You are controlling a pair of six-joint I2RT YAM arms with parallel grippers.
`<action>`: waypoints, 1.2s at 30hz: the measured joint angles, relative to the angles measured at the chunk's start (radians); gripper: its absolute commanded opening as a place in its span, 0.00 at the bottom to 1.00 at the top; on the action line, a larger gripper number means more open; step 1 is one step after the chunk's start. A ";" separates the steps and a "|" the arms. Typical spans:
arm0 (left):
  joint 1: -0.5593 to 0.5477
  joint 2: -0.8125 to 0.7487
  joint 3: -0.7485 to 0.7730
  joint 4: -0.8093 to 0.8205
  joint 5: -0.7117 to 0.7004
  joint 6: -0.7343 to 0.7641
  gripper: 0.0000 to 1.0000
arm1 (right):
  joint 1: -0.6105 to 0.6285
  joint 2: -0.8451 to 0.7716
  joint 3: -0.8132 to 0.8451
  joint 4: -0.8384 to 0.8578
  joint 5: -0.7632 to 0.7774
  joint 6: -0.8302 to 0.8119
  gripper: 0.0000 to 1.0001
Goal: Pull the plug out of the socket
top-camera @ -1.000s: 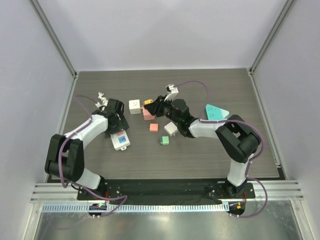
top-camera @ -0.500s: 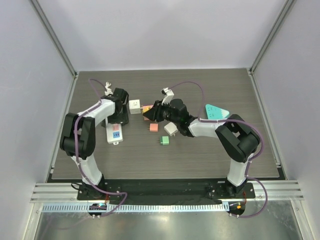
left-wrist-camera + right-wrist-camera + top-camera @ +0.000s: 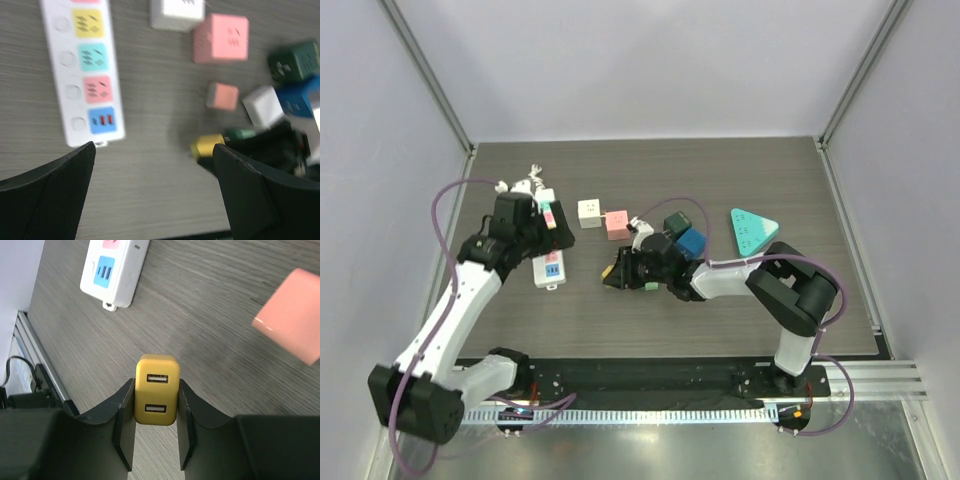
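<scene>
The socket is a white power strip (image 3: 550, 271) with coloured outlets, lying left of centre; the left wrist view shows its yellow, teal, pink and blue outlets (image 3: 82, 75) with nothing plugged in. My right gripper (image 3: 616, 272) is shut on a yellow two-port USB plug (image 3: 156, 390), held just over the table to the right of the strip (image 3: 115, 270) and apart from it. The plug (image 3: 207, 145) also shows in the left wrist view. My left gripper (image 3: 558, 232) hovers over the strip's middle, open and holding nothing (image 3: 154, 150).
A white cube (image 3: 589, 212) and a pink cube (image 3: 616, 223) lie beyond the plug. A dark green block (image 3: 675, 224) and a blue block (image 3: 691, 241) sit by my right arm. A teal triangle (image 3: 753, 230) lies at the right.
My right gripper carried the yellow plug toward the near edge. My left gripper opened wide and its arm swung back and up from the strip.
</scene>
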 measured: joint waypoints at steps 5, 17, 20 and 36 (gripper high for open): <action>-0.107 -0.173 -0.207 0.031 0.141 -0.065 1.00 | -0.008 0.010 0.000 0.000 0.028 0.054 0.32; -0.284 -0.411 -0.442 0.126 0.267 -0.238 1.00 | -0.011 0.063 0.013 -0.008 0.069 0.119 0.75; -0.295 -0.459 -0.474 0.163 0.270 -0.276 1.00 | -0.007 0.048 0.018 -0.018 0.094 0.114 0.89; -0.308 -0.711 -0.734 0.433 0.270 -0.430 1.00 | 0.000 -0.586 -0.240 -0.311 0.386 0.086 1.00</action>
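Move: The right gripper already holds the yellow plug. Its set-down spot is bare table about 4 cm below and a centimetre ahead and to the right. From this hand, at about that depth, the orange plug lies some 6 cm ahead and 3 cm right, the green plug about 8 cm right and level, the white plug roughly 7 cm ahead and 10 cm right. From the empty left hand the spot is some 14 cm right, 3 cm back and 15 cm down. Lower the right gripper about 3 cm to set the yellow plug on the bare table left of the green plug, open the fingers fully to let go, then lift about 10 cm and swing right over the green plug. Meanwhile bring the open left gripper away from the power strip, back, right and down, then hold it near there, rolling its left side down. ##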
